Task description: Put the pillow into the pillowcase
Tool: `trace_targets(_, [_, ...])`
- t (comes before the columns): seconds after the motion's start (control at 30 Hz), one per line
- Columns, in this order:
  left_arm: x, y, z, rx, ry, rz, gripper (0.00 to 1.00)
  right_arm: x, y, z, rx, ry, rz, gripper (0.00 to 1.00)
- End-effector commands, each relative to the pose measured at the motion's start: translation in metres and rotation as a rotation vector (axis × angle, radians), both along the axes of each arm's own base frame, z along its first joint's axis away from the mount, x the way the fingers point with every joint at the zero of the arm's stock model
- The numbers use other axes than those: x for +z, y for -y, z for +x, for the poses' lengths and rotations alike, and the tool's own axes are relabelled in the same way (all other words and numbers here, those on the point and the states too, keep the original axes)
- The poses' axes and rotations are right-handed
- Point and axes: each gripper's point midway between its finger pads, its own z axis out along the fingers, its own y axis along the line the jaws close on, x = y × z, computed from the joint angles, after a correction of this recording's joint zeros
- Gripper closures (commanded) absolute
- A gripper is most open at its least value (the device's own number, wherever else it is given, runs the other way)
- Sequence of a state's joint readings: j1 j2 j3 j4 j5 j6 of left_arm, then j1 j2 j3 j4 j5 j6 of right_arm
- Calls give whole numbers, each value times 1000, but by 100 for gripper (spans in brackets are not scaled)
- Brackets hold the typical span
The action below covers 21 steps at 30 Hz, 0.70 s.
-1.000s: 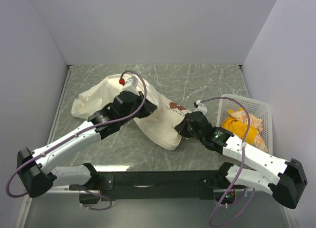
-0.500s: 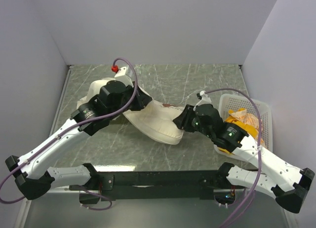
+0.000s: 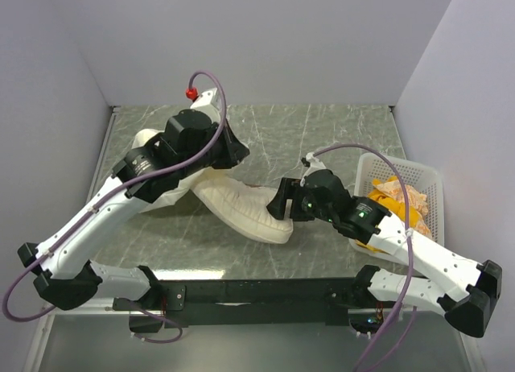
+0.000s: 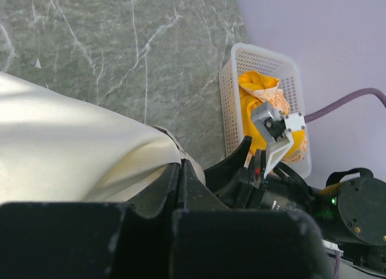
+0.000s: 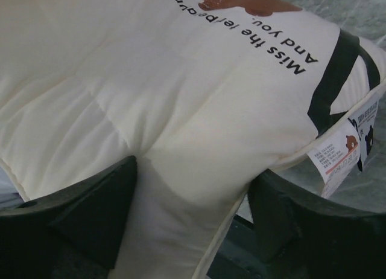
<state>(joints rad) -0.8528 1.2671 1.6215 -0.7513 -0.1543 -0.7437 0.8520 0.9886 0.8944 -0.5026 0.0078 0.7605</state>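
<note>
The pillow point(image 3: 241, 208) lies on the table's middle, its bear print and black text facing up in the right wrist view point(image 5: 181, 80). My right gripper point(image 3: 282, 201) is at its right end. Its jaws stand wide open point(image 5: 193, 176) and a corner of the pillow lies loosely between them. The limp cream pillowcase point(image 3: 149, 140) is bunched at the left, under my left arm. My left gripper point(image 4: 181, 167) is shut on a fold of the pillowcase point(image 4: 72, 146) and holds it up above the pillow. In the top view those fingers show at the end of the left wrist.
A white basket point(image 3: 426, 179) with orange cloth point(image 3: 386, 203) in it stands at the right edge, close behind my right arm. The left wrist view shows the same basket point(image 4: 232, 86). Walls close in the table on three sides.
My right gripper has opened and let go of the pillow's end. The left gripper has risen almost straight up, lifting the pillowcase.
</note>
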Motion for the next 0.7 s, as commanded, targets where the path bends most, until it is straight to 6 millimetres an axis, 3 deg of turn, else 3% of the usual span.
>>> trace_targets(0.0, [62,27,3,-82,116,-137,95,55,-12,9,30,164,117,15])
trace_targets(0.07, [41,37,34,-78,56,-114,96,49,-15,19,42,176,76,9])
trace_targets(0.1, [40,37,47,-107,34,-135,97,53,-16,27,39,183,64,9])
trace_targets(0.13, [33,40,59,-110,15,-138,98,39,-18,38,43,165,4,9])
trace_targets(0.17, [12,46,78,-94,-41,-122,98,36,-14,50,38,148,-9,7])
trace_targets(0.2, [14,42,93,-87,-48,-136,98,42,-15,61,40,157,-1,7])
trace_targets(0.23, [8,43,104,-80,-61,-137,97,34,-16,72,45,144,-17,6])
trace_targets(0.27, [-10,47,120,-61,-101,-128,96,38,-7,91,21,146,10,5])
trace_targets(0.33, [-20,40,143,-35,-127,-137,96,39,1,113,-14,148,-3,2])
trace_targets(0.37, [-41,42,156,-23,-171,-125,96,40,10,122,-48,151,-22,0])
trace_targets(0.4, [-50,36,168,1,-190,-123,97,49,12,128,-62,175,-23,0])
trace_targets(0.43, [-70,38,178,4,-231,-109,99,53,15,131,-72,184,-21,0])
trace_targets(0.53, [-95,32,201,33,-273,-106,98,75,26,140,-131,212,6,0])
trace_targets(0.6, [-102,25,214,54,-287,-105,98,93,31,140,-145,239,41,0])
trace_targets(0.63, [-118,25,221,58,-322,-95,99,99,32,139,-141,263,37,0])
trace_targets(0.67, [-112,26,223,49,-317,-99,99,103,32,135,-128,278,40,0])
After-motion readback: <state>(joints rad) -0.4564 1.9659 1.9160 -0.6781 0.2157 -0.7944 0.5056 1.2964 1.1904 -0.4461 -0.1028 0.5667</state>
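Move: The left gripper grips the pillowcase's mouth, high up; the exposed pillow's middle is about 24 cm below it and 2 cm ahead, neither left nor right. The right gripper straddles the pillow's near corner, with that same middle about 4 cm ahead, 11 cm left and 6 cm lower. From the right hand, the bear print is roughly 11 cm ahead, 9 cm left, and the tags some 9 cm ahead, 4 cm right, both about 5 cm lower. Keep the left gripper shut on the pillowcase mouth and sweep it forward about 20 cm, sinking it some 16 cm towards the table and tipping the fingers down by a good 20 degrees. Together with it, bring the right gripper off the pillow's near corner, forward about 13 cm over the printed face, opening fully and lifting slightly at the end. ##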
